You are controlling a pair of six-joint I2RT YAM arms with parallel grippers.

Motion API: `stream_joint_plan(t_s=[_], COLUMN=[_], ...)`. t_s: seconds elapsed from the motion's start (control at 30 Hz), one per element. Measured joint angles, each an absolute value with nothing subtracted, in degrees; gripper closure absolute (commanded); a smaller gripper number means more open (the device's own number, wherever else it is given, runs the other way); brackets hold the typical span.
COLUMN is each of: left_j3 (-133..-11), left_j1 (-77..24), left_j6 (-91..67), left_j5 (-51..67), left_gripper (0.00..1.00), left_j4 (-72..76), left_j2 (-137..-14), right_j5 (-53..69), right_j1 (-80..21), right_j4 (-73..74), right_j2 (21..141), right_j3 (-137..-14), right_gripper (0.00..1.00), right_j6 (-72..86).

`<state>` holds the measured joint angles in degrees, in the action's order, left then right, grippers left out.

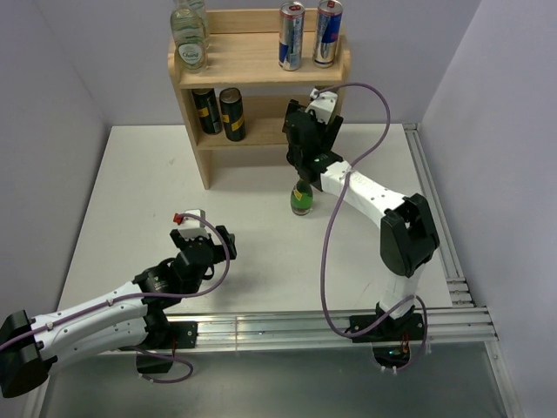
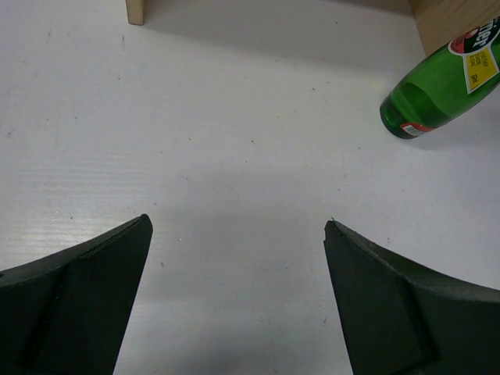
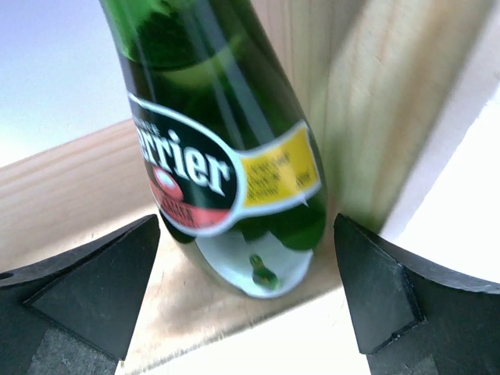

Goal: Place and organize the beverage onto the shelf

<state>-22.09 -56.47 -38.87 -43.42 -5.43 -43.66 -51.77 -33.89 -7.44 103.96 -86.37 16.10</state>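
Note:
A green glass bottle (image 1: 301, 199) with a Perrier label stands on the white table at the foot of the shelf's (image 1: 261, 61) right panel. My right gripper (image 1: 304, 171) reaches into the right end of the shelf's middle tier. In the right wrist view that gripper (image 3: 246, 223) is open, with a second Perrier bottle (image 3: 226, 156), standing on that tier, between its fingers and a gap on each side. Two silver-and-blue cans (image 1: 291, 37) stand on the top tier at the right. Two black-and-gold cans (image 1: 219, 111) stand on the middle tier. My left gripper (image 2: 238, 223) is open over bare table, and the first bottle (image 2: 441, 82) shows far to its right.
Two pale glass bottles (image 1: 190, 42) stand on the top tier at the left. Grey walls close in the table on both sides. An aluminium rail (image 1: 435, 218) runs along the table's right edge and another along its near edge. A purple cable (image 1: 370, 131) loops off the right arm.

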Motion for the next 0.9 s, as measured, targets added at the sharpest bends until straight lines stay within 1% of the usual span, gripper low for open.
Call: stream_joint_plan(t_s=[0.37, 0.6, 0.77, 0.9], left_j3=[-22.06, -22.06, -22.06, -22.06], left_j1=[-56.47, -56.47, -56.47, -56.47], left_j6=[-38.87, -38.87, -38.87, -38.87], left_j5=[-43.42, -43.42, -43.42, -43.44], left_gripper=[0.01, 0.01, 0.01, 0.01], left_j4=[-5.43, -5.43, -5.43, -5.45], left_j2=[-43.66, -43.66, -43.68, -43.7], right_j5=[-45.78, -42.72, -37.98, -34.2], right_j1=[-33.98, -34.44, -36.18, -40.25], right_j4=[-3.6, -1.15, 1.19, 1.3], right_j2=[98.56, 91.66, 83.31, 72.69], right_j3=[-81.82, -75.55, -67.57, -57.89], right_gripper=[0.0, 0.0, 0.0, 0.0], right_j6=[17.08, 18.35, 20.6, 21.74])
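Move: The right hand, open around the green bottle just set on the middle shelf (its middle about 1 cm ahead and level), has its next bottle on the table: some 11 cm back, 2 cm to the left and 18 cm below. The nearer black can stands on the shelf about 22 cm to the hand's left and 1 cm ahead, level with it. From the idle left hand, the table bottle is roughly 11 cm ahead, 24 cm right and 3 cm lower. Already spread, the right fingers come clear of the shelved bottle as the hand backs straight out of the shelf, about 14 cm, creeping at first and then speeding up. It turns counter-clockwise by nearly 25 degrees, mostly in the faster part, and stays wide open, ending above and slightly short of the bottle on the table. ##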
